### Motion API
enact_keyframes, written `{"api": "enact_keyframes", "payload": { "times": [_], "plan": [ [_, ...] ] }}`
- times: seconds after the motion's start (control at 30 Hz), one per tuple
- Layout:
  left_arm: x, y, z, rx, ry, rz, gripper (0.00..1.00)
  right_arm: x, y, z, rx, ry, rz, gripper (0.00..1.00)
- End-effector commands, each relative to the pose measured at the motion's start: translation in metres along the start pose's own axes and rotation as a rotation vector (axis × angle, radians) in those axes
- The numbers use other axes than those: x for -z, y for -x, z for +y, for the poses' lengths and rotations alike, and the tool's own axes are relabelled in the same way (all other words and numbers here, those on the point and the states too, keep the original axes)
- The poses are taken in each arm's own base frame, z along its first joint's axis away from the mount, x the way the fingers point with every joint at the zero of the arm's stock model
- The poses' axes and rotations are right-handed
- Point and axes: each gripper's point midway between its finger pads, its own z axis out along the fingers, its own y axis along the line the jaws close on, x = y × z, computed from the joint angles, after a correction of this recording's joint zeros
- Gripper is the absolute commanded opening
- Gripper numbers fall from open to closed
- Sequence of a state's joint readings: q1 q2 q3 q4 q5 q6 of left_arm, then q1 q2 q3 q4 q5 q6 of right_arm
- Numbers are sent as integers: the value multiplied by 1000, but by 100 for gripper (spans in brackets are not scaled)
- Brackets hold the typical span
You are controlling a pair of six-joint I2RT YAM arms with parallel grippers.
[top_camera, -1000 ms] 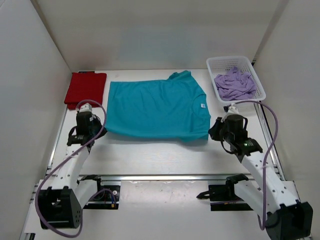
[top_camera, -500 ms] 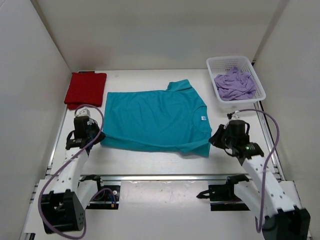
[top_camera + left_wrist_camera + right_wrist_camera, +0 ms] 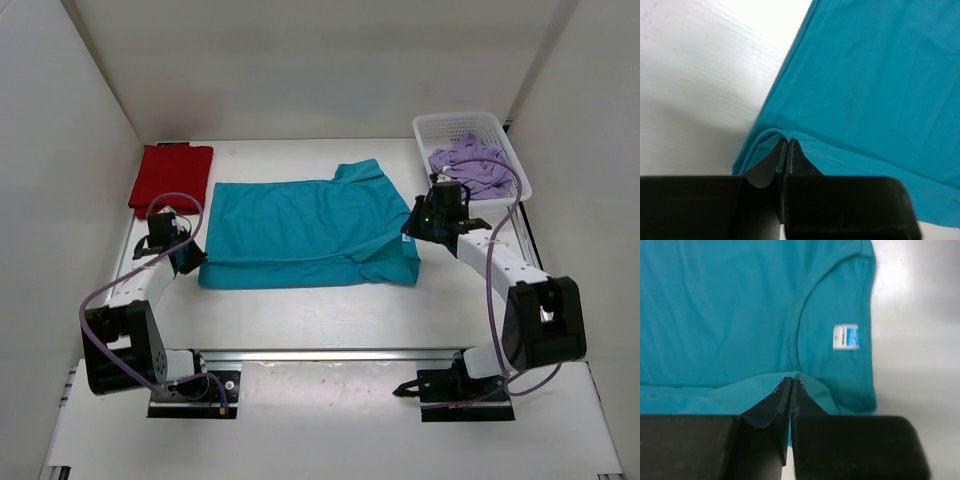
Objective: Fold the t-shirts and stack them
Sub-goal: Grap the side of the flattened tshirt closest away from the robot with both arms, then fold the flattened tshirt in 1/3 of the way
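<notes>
The teal-blue t-shirt (image 3: 300, 225) lies spread in the middle of the table, its near strip doubled over. My left gripper (image 3: 193, 257) is shut on the shirt's left near corner, and the pinched cloth shows at its tips (image 3: 789, 142). My right gripper (image 3: 409, 228) is shut on a fold of the same shirt (image 3: 740, 315) at its right side, just short of the neckline and white tag (image 3: 846, 336). The red t-shirt (image 3: 170, 175) lies folded at the back left. The lavender t-shirt (image 3: 472, 165) lies crumpled in the basket.
The white lattice basket (image 3: 465, 118) stands at the back right, close behind my right wrist. White walls close in the table on the left, back and right. A metal rail (image 3: 320, 353) runs across the near edge by the arm bases.
Both grippers first dragged the teal shirt toward the near edge, then carried the held edge down and toward the back, doubling the near part over. The right arm reached farthest inward.
</notes>
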State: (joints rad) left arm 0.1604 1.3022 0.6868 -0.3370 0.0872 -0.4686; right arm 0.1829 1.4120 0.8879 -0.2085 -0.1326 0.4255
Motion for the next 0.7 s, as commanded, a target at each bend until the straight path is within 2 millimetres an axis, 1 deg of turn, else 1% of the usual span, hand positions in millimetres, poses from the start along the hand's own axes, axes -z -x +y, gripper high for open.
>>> {"api": "enact_keyframes", "payload": {
  "times": [0.0, 0.03, 0.1, 0.13, 0.17, 0.2, 0.23, 0.27, 0.3, 0.33, 0.37, 0.4, 0.43, 0.47, 0.5, 0.53, 0.57, 0.6, 0.63, 0.67],
  "plan": [
    [-2, 32, -12, 14, -19, -73, 0, -18, 31, 5, 41, 6, -73, 0],
    [-6, 32, -14, 14, -21, -65, 0, -20, 36, 7, 47, 7, -81, 0],
    [-12, 38, -15, 27, -11, -80, 0, -33, 32, -2, 43, -14, -61, 0],
    [-15, 42, -17, 29, -12, -85, 0, -38, 36, -3, 39, -9, -66, 0],
    [-20, 39, -16, 28, -3, -72, 1, -42, 35, -6, 34, -11, -57, 0],
    [-21, 41, -15, 36, 0, -77, 2, -46, 35, -6, 30, -9, -53, 0],
    [-23, 44, -15, 46, -14, -73, 4, -46, 38, -9, 18, -5, -61, 0],
    [-27, 41, -15, 43, -10, -62, 5, -51, 40, -10, 16, -2, -74, 0],
    [-29, 40, -13, 50, -2, -56, 6, -54, 37, -11, 10, -8, -69, 0],
    [-28, 40, -15, 52, -12, -58, 7, -53, 44, -4, 7, 23, -90, 0],
    [-30, 41, -13, 51, -6, -61, 10, -54, 48, -4, 1, 25, -97, 0],
    [-28, 44, -12, 60, -1, -75, 16, -57, 52, -1, 6, 36, -112, 0],
    [-25, 49, -14, 62, -9, -95, 23, -57, 58, 5, 11, 49, -123, 2],
    [-22, 53, -12, 70, -5, -110, 36, -58, 63, 10, 13, 63, -132, 4],
    [-16, 60, -11, 76, -10, -137, 46, -58, 61, 13, 19, 72, -126, 10],
    [-14, 61, -12, 75, -9, -145, 64, -56, 64, 17, 9, 91, -131, 19],
    [-7, 65, -15, 68, -18, -162, 74, -54, 62, 23, 16, 109, -128, 24],
    [0, 68, -18, 62, -26, -180, 75, -48, 62, 23, 15, 113, -133, 33],
    [8, 69, -25, 46, -47, -199, 74, -40, 61, 23, 16, 109, -145, 39],
    [12, 63, -32, 24, -61, -202, 71, -30, 53, 18, 7, 95, -140, 42]
  ]
}}
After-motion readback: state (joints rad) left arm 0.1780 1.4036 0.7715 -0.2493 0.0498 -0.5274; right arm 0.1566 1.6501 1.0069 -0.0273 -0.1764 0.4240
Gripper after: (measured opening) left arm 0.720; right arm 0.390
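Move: Both hands hold the teal t-shirt's near edge, folded up over its middle. The left hand's laying-down spot on the shirt is about 3 cm ahead and 3 cm below; the shirt's far left corner is some 18 cm ahead, 3 cm right, and the red t-shirt about 19 cm ahead, 7 cm left. The right hand's spot is roughly 5 cm ahead, 6 cm below; the white label lies 1 cm ahead, 2 cm right, and the basket about 18 cm ahead, 16 cm right. Still pinching the near edge, both hands carry it forward and down over the shirt, the right sinking about 4 cm, the left only 1.5, then both open and let go. Still drifting forward and rising 2 to 3 cm off the cloth, the hands end about 4 cm (left) and 6 cm (right) farther out, the left's fingers opening wider. ##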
